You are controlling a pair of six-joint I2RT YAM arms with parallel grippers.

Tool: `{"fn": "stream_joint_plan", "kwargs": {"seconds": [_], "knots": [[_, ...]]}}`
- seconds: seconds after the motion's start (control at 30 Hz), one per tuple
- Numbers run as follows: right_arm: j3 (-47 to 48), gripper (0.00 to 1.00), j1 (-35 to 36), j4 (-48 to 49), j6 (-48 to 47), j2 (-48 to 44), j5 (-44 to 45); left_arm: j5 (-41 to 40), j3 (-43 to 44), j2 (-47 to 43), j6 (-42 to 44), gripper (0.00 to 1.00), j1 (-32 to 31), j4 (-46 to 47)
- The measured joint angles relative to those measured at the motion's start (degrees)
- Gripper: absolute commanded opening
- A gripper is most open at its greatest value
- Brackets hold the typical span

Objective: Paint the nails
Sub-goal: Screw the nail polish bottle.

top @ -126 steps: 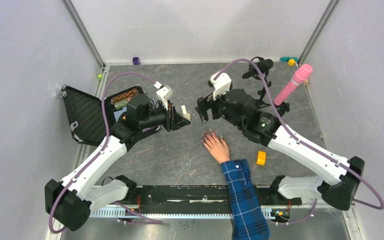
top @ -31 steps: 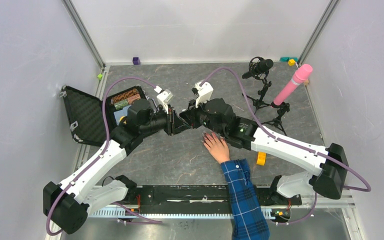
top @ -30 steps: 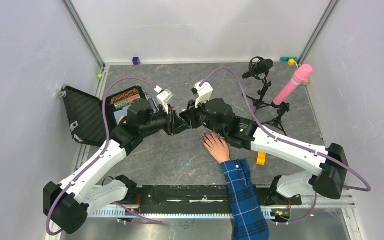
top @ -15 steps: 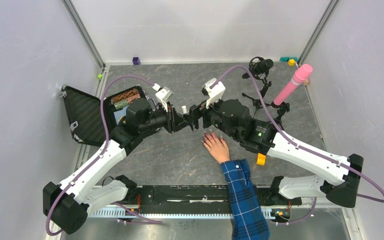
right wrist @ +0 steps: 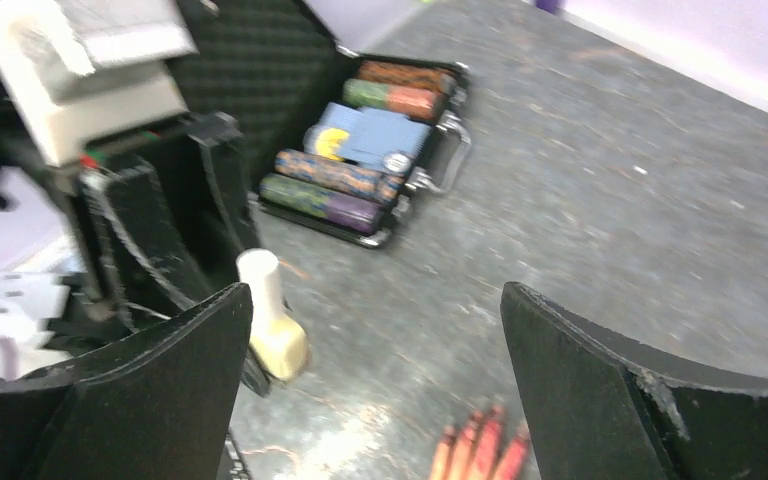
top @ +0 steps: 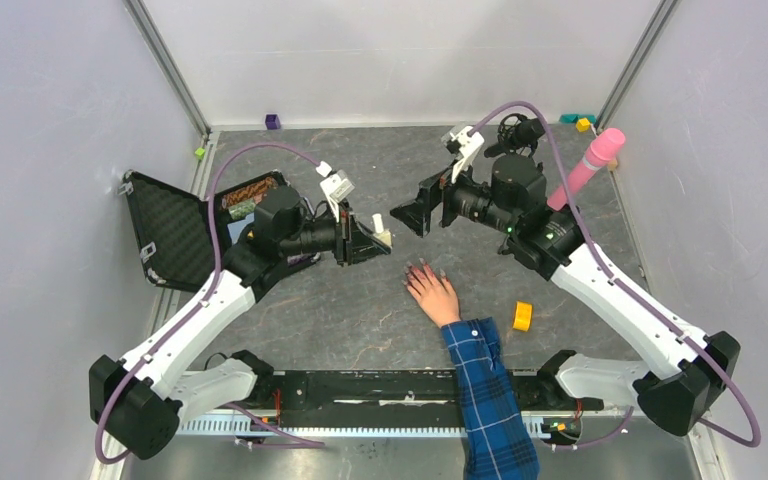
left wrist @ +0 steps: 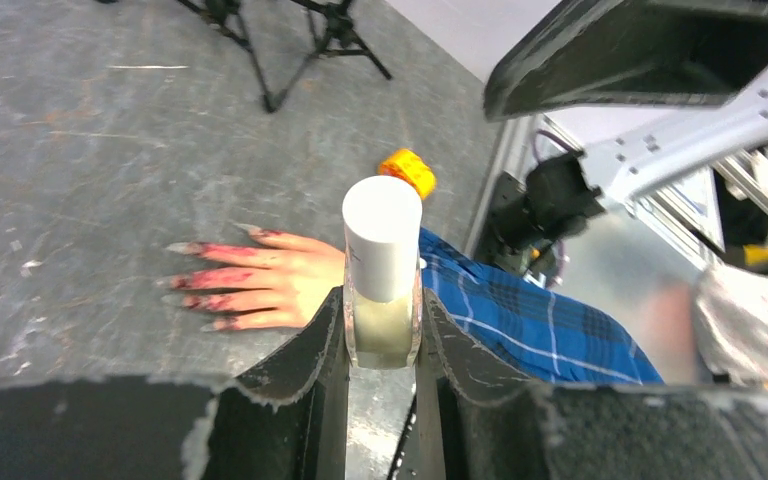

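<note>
A pale hand [top: 433,292] in a blue plaid sleeve [top: 485,385] lies flat on the grey table, its nails [top: 421,267] pointing toward the grippers. In the left wrist view the fingers are smeared red and the nails [left wrist: 182,248] look pale and pointed. My left gripper [top: 373,241] is shut on a small white-capped bottle [top: 380,228], held upright left of the hand; the left wrist view shows the bottle [left wrist: 381,268] pinched between both fingers. My right gripper [top: 412,214] hangs wide open beyond the hand, with nothing between its fingers [right wrist: 145,400].
An open black case [top: 170,232] with rolls inside lies at the left. A microphone tripod [top: 520,135] and a pink cylinder [top: 587,166] stand at the back right. A yellow ring [top: 522,316] lies right of the sleeve. Small blocks [top: 273,121] sit by the far wall.
My right gripper was shut at the bottle's cap; it has opened, let go and pulled back a little. The left gripper still holds the bottle. The hand has not moved.
</note>
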Motion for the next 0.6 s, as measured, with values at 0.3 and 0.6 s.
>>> {"fn": "stream_joint_plan", "kwargs": {"seconds": [0.3, 0.6], "knots": [[-1.8, 0.81, -3.5, 14.2, 8.6, -0.3, -23.4, 12.8, 1.1, 1.4, 1.3, 0.02, 0.0, -0.8], [-3.1, 0.73, -2.1, 18.2, 11.1, 2.5, -31.8, 16.0, 1.1, 1.7, 1.3, 0.02, -0.2, -0.8]]}}
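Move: The nail polish bottle, white cap up, is already pinched at the left hand's own point, its middle perhaps 1 cm above. From the right hand it lies about 7 cm to the left, some 4 cm back and roughly 5 cm lower. The painted hand rests on the table some 11 cm right of the left gripper, about 2 cm farther out and around 22 cm below. Swing the open right gripper back about 6 cm and left about 4, rising some 5 cm before dipping a little, while turning it about 30 degrees counter-clockwise and closing its fingers by roughly a quarter, so they come over the cap without gripping. Meanwhile draw the left gripper back about 4 cm, turning it some 15 degrees clockwise and keeping its hold on the bottle. ##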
